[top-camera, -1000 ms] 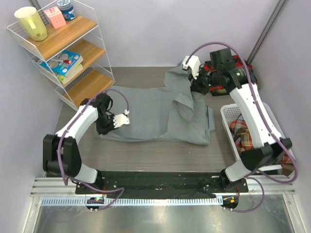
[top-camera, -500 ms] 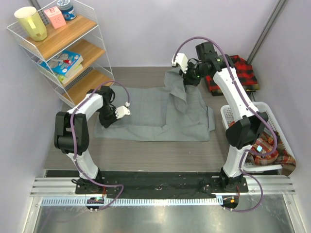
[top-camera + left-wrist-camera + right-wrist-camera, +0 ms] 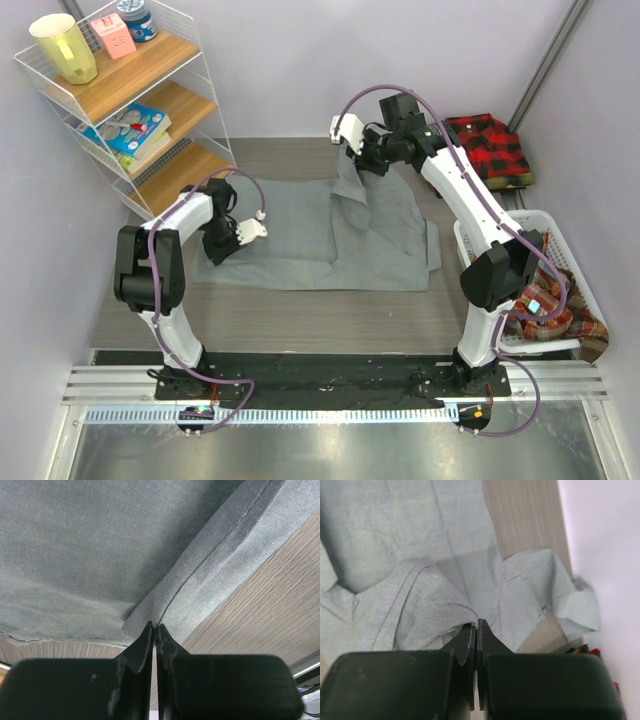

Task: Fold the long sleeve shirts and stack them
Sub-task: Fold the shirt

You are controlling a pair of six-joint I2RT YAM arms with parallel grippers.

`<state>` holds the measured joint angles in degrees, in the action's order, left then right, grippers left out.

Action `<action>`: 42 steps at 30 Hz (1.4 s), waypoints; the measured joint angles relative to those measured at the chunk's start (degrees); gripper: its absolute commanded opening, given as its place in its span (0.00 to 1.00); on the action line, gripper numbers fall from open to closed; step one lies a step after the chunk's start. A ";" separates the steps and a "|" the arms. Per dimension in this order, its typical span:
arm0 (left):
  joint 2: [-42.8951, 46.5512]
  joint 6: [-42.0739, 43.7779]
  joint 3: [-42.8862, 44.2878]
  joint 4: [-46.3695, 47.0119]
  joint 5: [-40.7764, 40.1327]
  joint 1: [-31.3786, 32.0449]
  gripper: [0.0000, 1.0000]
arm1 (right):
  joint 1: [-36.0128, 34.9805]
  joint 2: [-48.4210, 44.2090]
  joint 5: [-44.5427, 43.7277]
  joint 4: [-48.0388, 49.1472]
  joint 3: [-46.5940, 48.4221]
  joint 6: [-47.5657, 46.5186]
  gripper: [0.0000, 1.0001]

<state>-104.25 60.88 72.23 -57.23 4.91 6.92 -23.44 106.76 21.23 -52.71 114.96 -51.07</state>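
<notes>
A plain grey long sleeve shirt (image 3: 300, 235) lies spread across the middle of the table. My left gripper (image 3: 228, 240) sits low at the shirt's left edge. In the left wrist view it (image 3: 154, 626) is shut, with the hem (image 3: 200, 575) pinched at its tips. My right gripper (image 3: 362, 165) is raised over the shirt's far edge. It is shut on a lifted fold of the grey cloth (image 3: 425, 610), which drapes from its tips (image 3: 477, 622). A red-and-black checked shirt (image 3: 490, 150) lies folded at the back right.
A white basket (image 3: 470, 240) at the right holds orange-brown plaid shirts (image 3: 545, 300). A wire shelf unit (image 3: 140, 110) with a yellow jug, books and boxes stands at the back left. Walls close in behind and on both sides.
My right arm has swung left, carrying the lifted grey fold over the shirt's body. The left gripper has come down slightly at the shirt's left edge.
</notes>
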 measured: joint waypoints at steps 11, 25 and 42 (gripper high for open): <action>-2.54 -4.61 2.80 1.03 -0.35 -2.40 0.43 | -0.68 0.00 -4.63 9.79 -5.49 0.13 0.01; 2.89 -17.05 1.92 2.64 5.03 -6.03 0.53 | -0.87 -3.13 -4.26 10.58 -18.56 5.35 0.01; 2.89 -24.06 -9.31 11.45 -0.61 1.49 0.50 | -2.14 6.62 2.60 13.86 -36.74 22.49 0.01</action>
<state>-101.36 36.82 62.92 -45.78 4.29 8.40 -25.58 113.38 23.83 -38.85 78.22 -28.58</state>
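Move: The shirt's near sleeve hangs from the shut right fingers. Its landing place on the shirt's body is about 9 cm back from the right hand and 26 cm below; the far sleeve lies some 20 cm forward, 4 cm right, and the folded plaid shirt 17 cm forward, 23 cm right, both on table level. The shirt's near left corner is 3 cm back, 3 left and 4 below the left hand, the shelf's lowest board 21 cm ahead, 7 left. The hanging sleeve goes slightly forward in the right hand's grip, then down and back some 24 cm onto the shirt's body, the wrist tipping the fingers to point down. The shirt edge pinched by the left hand is let go as it opens halfway, shifting about 3 cm forward and left; it rises a little, returns back and right while turning counter-clockwise, and sinks open over the near edge. ##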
